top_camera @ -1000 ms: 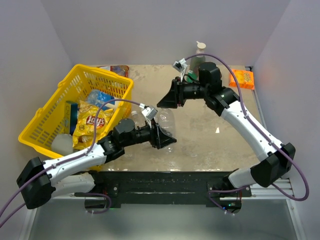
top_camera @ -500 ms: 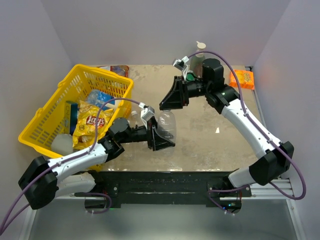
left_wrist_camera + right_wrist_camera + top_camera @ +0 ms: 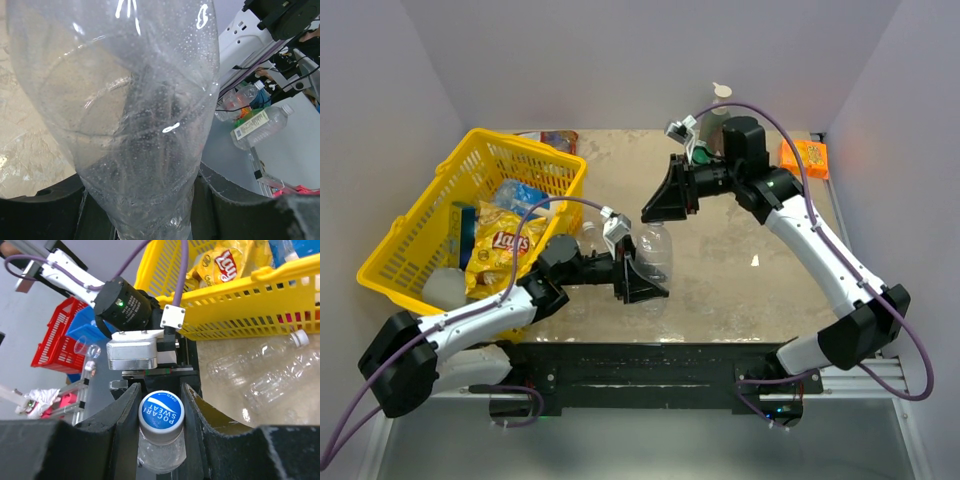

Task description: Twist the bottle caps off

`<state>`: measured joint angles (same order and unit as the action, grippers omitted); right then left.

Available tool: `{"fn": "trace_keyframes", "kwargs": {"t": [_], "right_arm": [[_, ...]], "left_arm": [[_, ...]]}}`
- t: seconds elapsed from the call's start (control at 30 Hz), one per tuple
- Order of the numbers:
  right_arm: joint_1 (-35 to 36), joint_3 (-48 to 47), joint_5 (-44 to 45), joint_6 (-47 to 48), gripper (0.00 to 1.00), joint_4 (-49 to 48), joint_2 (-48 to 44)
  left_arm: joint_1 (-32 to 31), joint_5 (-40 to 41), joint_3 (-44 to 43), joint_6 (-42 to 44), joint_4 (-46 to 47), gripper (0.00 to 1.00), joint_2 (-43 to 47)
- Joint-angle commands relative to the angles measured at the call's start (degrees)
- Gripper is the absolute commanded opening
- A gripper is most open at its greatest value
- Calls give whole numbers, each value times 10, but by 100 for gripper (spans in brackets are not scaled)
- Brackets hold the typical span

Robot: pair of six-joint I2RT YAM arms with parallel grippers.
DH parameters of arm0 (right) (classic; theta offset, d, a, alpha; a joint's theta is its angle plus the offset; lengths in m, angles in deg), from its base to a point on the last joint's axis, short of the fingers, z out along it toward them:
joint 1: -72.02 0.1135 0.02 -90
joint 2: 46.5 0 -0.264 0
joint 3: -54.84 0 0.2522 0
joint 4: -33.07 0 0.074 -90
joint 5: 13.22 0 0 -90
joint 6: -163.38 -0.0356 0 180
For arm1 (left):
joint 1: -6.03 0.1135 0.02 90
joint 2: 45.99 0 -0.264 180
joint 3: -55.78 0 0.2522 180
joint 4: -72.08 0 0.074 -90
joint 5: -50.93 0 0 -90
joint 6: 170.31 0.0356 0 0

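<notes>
A clear bottle (image 3: 658, 250) hangs above the table between my two grippers. My left gripper (image 3: 646, 282) is shut on its lower body, and that body (image 3: 130, 100) fills the left wrist view with the jaws (image 3: 150, 215) pinching it. My right gripper (image 3: 655, 212) is at the far end of the bottle. There it is shut on the blue and white bottle cap (image 3: 161, 411), which sits squarely between both fingers. The top view does not show the cap, which lies under that gripper. Two more clear bottles (image 3: 250, 365) lie on the table, one with a white cap (image 3: 300, 337).
A yellow basket (image 3: 525, 145) holding a Lay's bag (image 3: 505, 245) and other packets stands at the left. A green pump bottle (image 3: 718, 115) and an orange packet (image 3: 803, 157) sit at the back right. Another clear bottle (image 3: 585, 236) lies beside the left arm.
The left gripper has drawn the bottle slightly nearer, and the bottle now lies more in line with the right gripper, which followed. Both grips have held.
</notes>
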<state>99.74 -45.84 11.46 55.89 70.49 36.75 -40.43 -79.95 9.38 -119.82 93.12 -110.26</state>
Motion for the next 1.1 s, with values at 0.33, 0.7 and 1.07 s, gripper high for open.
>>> {"fn": "trace_keyframes", "kwargs": {"t": [0.33,0.7,1.07], "right_arm": [[-57,-85,51,9,7,27,1],[-162,61,459,-14,9,31,-57],[-212,331,746,-31,7,-202,-65]], "left_arm": [[1,-24,-17,27,-83,33,0],[1,221,-37,63,-221,33,48],[3,373,-53,49,-269,33,86]]}}
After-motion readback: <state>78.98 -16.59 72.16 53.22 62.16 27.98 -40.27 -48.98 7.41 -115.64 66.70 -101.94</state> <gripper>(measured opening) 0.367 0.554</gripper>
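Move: The cap is already between the right fingers, right at the hand, still on the bottle; the bottle's middle is about 6 cm back from there and 7 cm lower. From the left hand, gripping the bottle lower down, the cap is roughly 10 cm ahead, level sideways and 11 cm above; the lying bottles are some 17 cm ahead, 14 cm left and 20 cm below. The green bag is about 35 cm ahead, 24 cm right and 30 cm below the right hand. Forward and slightly up at first, the right hand draws the pinched cap off the neck, then sweeps right and steeply down, still edging forward, ending some 23 cm to the right with a clockwise turn of about 75 degrees. The left hand keeps its grip on the bottle, sinks a little, then swings forward about 7 cm and left, turning counter-clockwise. ##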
